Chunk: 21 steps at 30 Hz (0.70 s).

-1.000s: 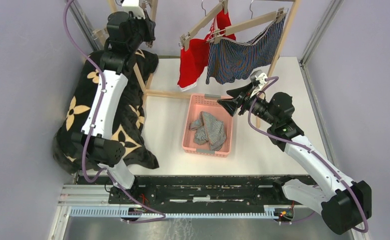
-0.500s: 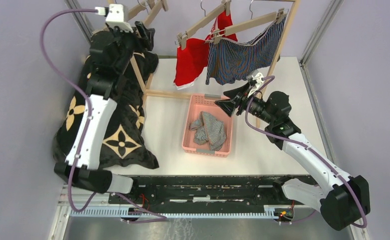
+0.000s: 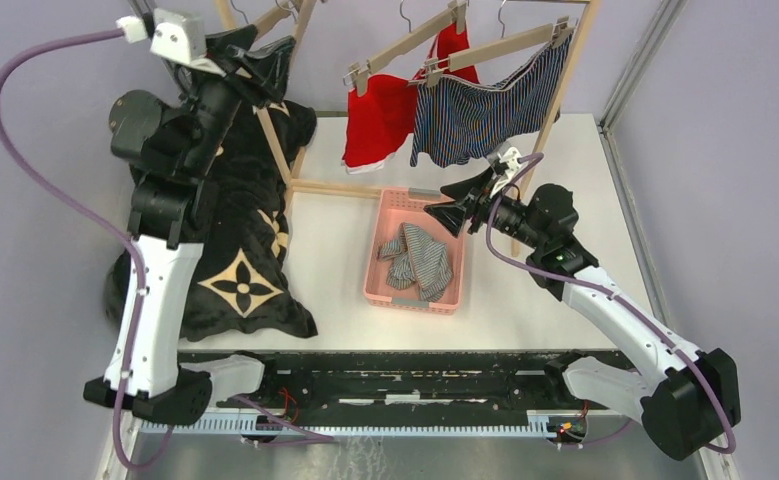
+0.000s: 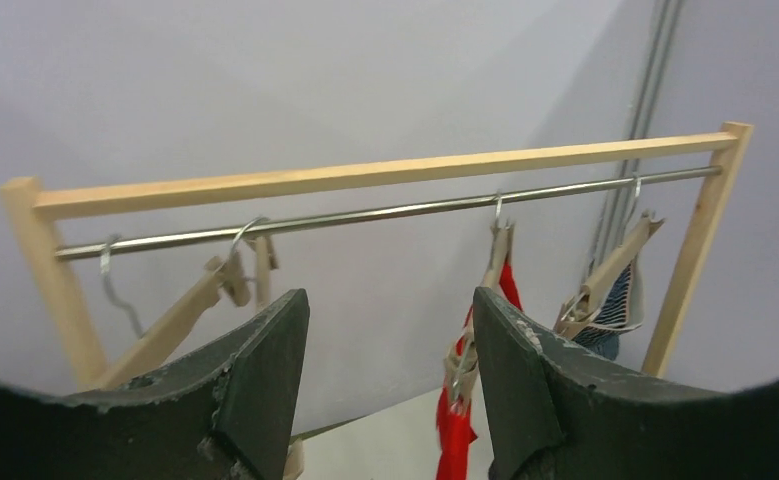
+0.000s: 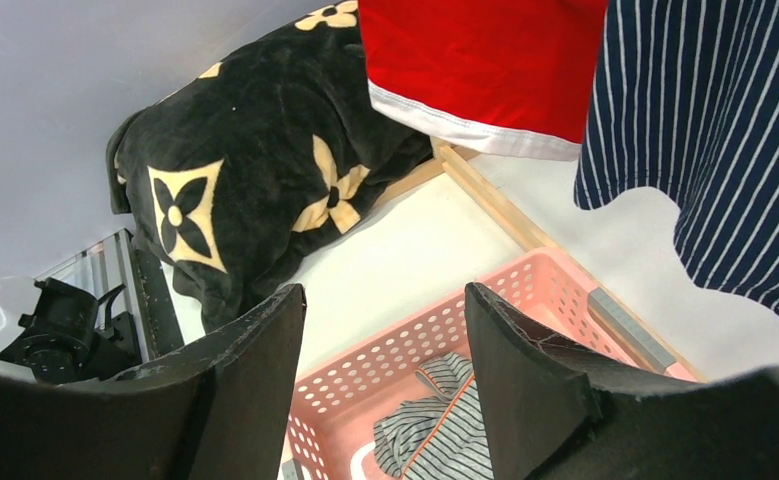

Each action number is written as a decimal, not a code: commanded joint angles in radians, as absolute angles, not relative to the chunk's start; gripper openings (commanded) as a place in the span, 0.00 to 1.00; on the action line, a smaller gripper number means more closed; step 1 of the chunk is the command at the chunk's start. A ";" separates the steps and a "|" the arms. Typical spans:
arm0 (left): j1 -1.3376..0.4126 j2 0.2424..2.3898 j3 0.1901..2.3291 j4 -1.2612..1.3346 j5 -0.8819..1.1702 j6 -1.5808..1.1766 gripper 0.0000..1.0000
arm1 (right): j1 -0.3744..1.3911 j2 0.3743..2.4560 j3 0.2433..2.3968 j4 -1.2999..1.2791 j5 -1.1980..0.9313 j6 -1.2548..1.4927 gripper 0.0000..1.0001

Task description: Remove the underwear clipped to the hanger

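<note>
Red briefs point(image 3: 380, 120) with a white waistband hang clipped to a wooden hanger point(image 3: 405, 45) on the rack. Beside them dark blue striped boxers point(image 3: 480, 110) hang from a second hanger point(image 3: 495, 45). Grey-and-white striped briefs point(image 3: 420, 258) lie in the pink basket point(image 3: 385, 215). My left gripper point(image 3: 270, 62) is open and empty, high at the rack's left end, near a bare hanger point(image 4: 180, 320). My right gripper point(image 3: 447, 203) is open and empty below the boxers point(image 5: 715, 140), over the basket's right rim. The red briefs point(image 5: 485, 60) hang just ahead of it.
A black blanket point(image 3: 235, 230) with tan flowers is heaped at the left, against the rack's post. The wooden rack's metal rail point(image 4: 365, 215) spans the back. The rack's base bar point(image 3: 335, 187) lies behind the basket. Purple walls close in both sides.
My left gripper has opened and its arm has lifted up and back to the left, away from the bare hanger. The red briefs swung slightly left. My right arm edged left.
</note>
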State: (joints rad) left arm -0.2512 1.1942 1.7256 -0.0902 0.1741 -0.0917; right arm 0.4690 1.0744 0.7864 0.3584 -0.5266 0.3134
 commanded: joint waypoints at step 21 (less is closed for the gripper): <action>-0.412 1.690 2.181 -0.261 0.274 0.036 0.67 | 0.498 0.997 0.782 0.343 -0.492 0.282 0.68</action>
State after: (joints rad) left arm -0.4065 1.6768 2.1284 -0.3073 0.2470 -0.0334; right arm 0.4911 1.0241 0.7856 0.3176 -0.5106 0.2981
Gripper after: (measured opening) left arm 0.671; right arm 0.681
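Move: Out ahead of the empty, open left hand, the near clip end of the red underwear's hanger hangs about 13 cm forward, 11 cm to its right and 17 cm lower. The striped underwear's hanger has its near end some 12 cm farther right of that end, about level with it. The near end of the empty hanger hangs about 17 cm straight ahead of the hand and 17 cm lower. From the right hand, the red hanger's near end is roughly 17 cm forward, 15 cm left and 12 cm above. Swinging right and forward, about 11 cm each way, the left hand heads from beside the empty hanger towards the near clip end of the red underwear's hanger. Soon after setting off it also sinks some 7 cm, tipping down about 15 degrees and turning slightly clockwise. It eases to a stop above that end, fingers still open, with no grip taken. ##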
